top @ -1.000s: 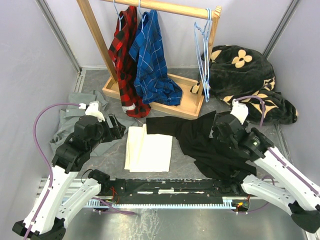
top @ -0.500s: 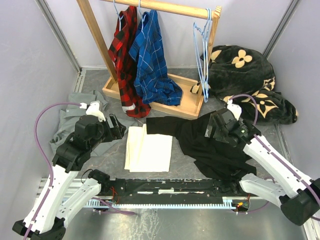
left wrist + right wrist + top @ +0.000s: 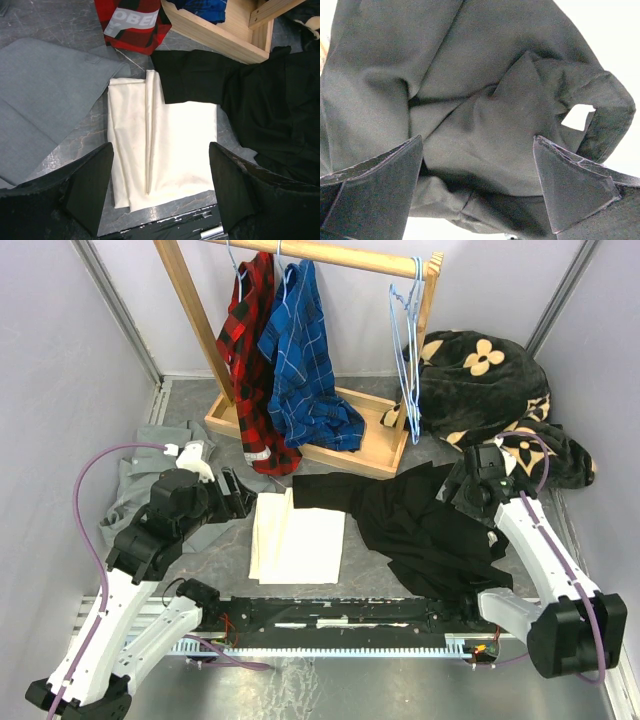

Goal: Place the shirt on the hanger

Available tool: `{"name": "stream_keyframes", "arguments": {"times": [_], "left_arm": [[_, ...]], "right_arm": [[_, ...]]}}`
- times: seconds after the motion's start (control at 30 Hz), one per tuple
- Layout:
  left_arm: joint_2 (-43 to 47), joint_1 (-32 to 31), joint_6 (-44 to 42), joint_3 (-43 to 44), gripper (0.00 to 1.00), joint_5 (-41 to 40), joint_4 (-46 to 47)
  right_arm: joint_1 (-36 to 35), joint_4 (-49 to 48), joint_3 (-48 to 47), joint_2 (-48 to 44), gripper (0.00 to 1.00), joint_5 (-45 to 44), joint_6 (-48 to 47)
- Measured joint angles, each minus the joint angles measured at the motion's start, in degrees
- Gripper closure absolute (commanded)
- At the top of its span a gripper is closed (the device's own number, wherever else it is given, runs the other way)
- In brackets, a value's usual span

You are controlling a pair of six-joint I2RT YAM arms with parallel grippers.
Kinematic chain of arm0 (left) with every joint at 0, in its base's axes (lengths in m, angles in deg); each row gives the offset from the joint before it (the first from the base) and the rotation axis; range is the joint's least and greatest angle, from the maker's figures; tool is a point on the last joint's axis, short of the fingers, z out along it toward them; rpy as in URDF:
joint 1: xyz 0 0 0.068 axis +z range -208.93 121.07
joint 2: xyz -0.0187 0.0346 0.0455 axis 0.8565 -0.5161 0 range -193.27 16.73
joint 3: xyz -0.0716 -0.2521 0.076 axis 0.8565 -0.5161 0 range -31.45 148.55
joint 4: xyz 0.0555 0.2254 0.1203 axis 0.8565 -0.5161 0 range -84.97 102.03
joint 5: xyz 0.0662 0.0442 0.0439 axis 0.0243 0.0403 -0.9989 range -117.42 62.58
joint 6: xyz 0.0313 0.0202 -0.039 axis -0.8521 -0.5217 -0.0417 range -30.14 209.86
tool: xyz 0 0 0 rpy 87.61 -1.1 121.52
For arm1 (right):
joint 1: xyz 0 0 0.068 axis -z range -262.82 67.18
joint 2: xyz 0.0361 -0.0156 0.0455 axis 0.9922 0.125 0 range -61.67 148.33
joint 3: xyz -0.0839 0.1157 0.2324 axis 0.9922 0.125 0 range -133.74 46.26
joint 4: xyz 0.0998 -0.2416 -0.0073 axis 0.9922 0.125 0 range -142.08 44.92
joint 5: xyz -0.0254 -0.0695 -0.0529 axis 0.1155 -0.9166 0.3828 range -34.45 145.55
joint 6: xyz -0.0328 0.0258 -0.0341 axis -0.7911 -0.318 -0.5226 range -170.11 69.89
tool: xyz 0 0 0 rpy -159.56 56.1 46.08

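The black shirt [image 3: 420,530] lies crumpled on the table right of centre, one sleeve reaching left; it also shows at the right of the left wrist view [image 3: 270,100]. Several light-blue wire hangers [image 3: 405,350] hang at the right end of the rack rail. My right gripper [image 3: 460,492] hovers over the shirt's upper right part, open, with the shirt's folds [image 3: 470,65] filling the space beyond the fingers [image 3: 477,142]. My left gripper [image 3: 235,502] is open and empty [image 3: 160,155] above a cream cloth [image 3: 175,135].
The wooden rack [image 3: 300,255] at the back carries a red plaid shirt [image 3: 245,340] and a blue plaid shirt [image 3: 300,350]. A grey shirt [image 3: 140,475] lies far left. A black flowered blanket [image 3: 490,380] is heaped at back right. The cream cloth [image 3: 298,535] lies centre.
My right arm has come down over the shirt's upper right part, jaws spreading wider. The left arm has barely moved.
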Motion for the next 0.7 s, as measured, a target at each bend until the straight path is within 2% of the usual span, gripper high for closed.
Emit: {"name": "stream_keyframes", "arguments": {"times": [0.13,0.3,0.5,0.63,0.7], "left_arm": [[0.0,0.0,0.0,-0.3,0.17,0.6,0.4],[0.0,0.0,0.0,-0.3,0.17,0.7,0.5],[0.0,0.0,0.0,-0.3,0.17,0.9,0.5],[0.0,0.0,0.0,-0.4,0.17,1.0,0.6],[0.1,0.0,0.0,-0.4,0.17,1.0,0.6]], "right_arm": [[5.6,-3.4,0.7,2.4,0.01,2.6,-2.6],[13.8,-13.2,3.8,1.4,0.01,15.3,-3.4],[15.5,-20.2,4.2,-0.4,0.01,20.4,-1.2],[15.5,-20.0,1.5,9.0,0.03,20.5,0.0],[15.5,-20.0,0.1,15.1,0.08,21.5,0.2]]}}
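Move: The black shirt's far edge, which the open right hand is going for, lies about 7 cm ahead of that hand, neither left nor right, and some 9 cm below. From the hand, the wooden tray's near right corner is about 10 cm farther out, 12 cm left and 8 cm lower; the floral blanket's middle is roughly 21 cm ahead and 13 cm right. From the left hand that shirt edge lies around 38 cm right, 9 cm ahead and 21 cm lower. Over the black shirt, towards its far edge, the right hand goes forward about 8 cm, dipping slightly and shifting a little right at first, arching up some 3 cm, then sinking about 5 cm towards the cloth. The hand rolls about 20 degrees, left side up; its fingers stay wide open, with no hold on the shirt. ##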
